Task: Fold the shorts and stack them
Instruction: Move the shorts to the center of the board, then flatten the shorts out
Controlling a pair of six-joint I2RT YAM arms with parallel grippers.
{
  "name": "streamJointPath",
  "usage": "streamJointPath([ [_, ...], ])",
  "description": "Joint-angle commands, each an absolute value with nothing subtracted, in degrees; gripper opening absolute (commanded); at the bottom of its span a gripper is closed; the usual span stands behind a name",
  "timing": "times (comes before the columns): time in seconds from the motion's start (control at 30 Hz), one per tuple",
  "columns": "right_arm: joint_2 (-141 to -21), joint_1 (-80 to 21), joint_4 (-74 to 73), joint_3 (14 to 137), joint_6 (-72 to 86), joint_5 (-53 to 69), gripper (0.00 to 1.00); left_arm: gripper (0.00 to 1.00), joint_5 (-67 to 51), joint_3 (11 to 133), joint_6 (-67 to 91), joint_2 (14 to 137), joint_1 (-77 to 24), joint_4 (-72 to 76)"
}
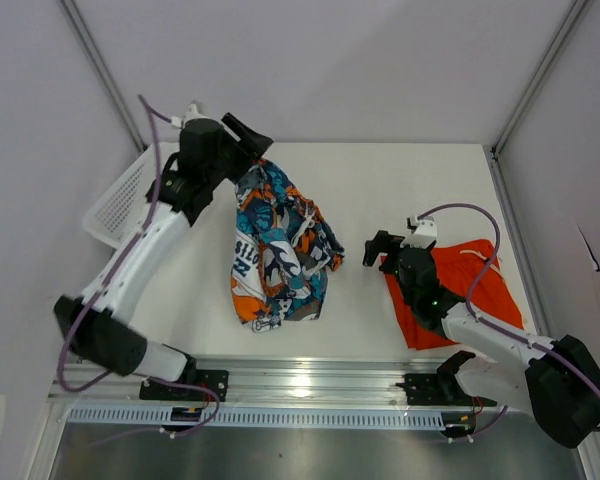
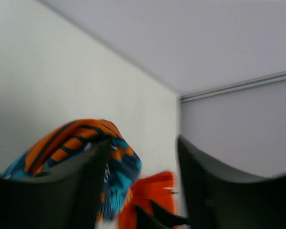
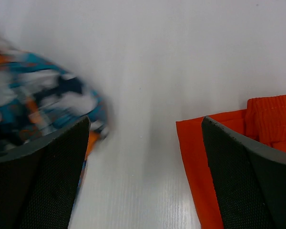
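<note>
The patterned shorts (image 1: 275,250) fall loose in a bunched column from my left gripper (image 1: 250,135) down to the table's middle. In the left wrist view the jaws stand wide apart (image 2: 143,140), and the patterned fabric (image 2: 76,138) shows behind the left finger (image 2: 86,181), not pinched between the two. The orange shorts (image 1: 475,285) lie flat at the right and also show in the left wrist view (image 2: 152,191). My right gripper (image 1: 380,245) is open and empty, low over bare table (image 3: 145,121), between the patterned shorts (image 3: 33,95) and the orange shorts' edge (image 3: 271,119).
A white mesh basket (image 1: 120,200) sits at the table's far left edge, under the left arm. Grey walls enclose the table at the back and both sides. A metal rail runs along the near edge.
</note>
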State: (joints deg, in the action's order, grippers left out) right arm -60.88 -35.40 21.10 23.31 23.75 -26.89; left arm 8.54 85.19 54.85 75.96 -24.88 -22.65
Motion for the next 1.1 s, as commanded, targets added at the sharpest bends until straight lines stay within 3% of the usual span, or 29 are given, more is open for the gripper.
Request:
streamJointPath([
  [0.0,-61.52,-35.16,22.76,25.49,23.12,-24.88,1.0,0.76,-6.76,83.85,55.73,85.85,-18.21,-28.82],
  [0.07,-61.7,-35.16,23.2,25.58,22.59,-22.16,0.99,0.93,-5.64,84.55,53.88,87.62,-17.14,-32.49],
  [0.13,-61.87,-35.16,24.42,25.4,21.8,-18.57,0.99,0.99,-1.96,84.2,52.04,85.1,-17.14,-32.87],
  [0.4,-69.76,-35.68,25.49,28.91,19.16,-3.9,1.0,0.99,1.93,81.21,43.53,71.48,-18.36,-34.18],
  [0.5,-76.34,-38.57,20.06,34.44,18.28,-0.71,0.93,0.99,3.08,79.12,40.44,68.21,-19.77,-37.43],
  [0.8,-87.27,-48.08,4.41,48.41,23.37,-7.91,0.82,0.98,2.38,61.28,34.9,60.3,-19.95,-38.41],
  [1.07,-86.39,-59.4,-2.37,46.14,34.45,-17.21,0.78,0.96,4.48,50.74,33.22,57.13,-24.25,-38.77],
])
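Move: The patterned shorts hang from around the left hand down to the board, their middle some 35 cm below that hand, about 3 cm nearer the base and 2 cm to its right. The white basket stands roughly 30 cm to the left hand's left, 10 cm farther out and 34 cm below. From the right hand the patterned shorts lie about 19 cm left, 4 cm ahead and 13 cm below, the red shorts about 16 cm right, 4 cm back and as far below. The patterned shorts come free as the left fingers, already half open, spread wide while that hand swings down about 17 cm and slightly forward; it then draws back, rising and sinking again, over their near left part, tipping down. The open right hand sweeps about 18 cm left, a little back and down, turning some 30 degrees counter-clockwise and tipping down towards their near right hem, fingers narrowing slightly. ##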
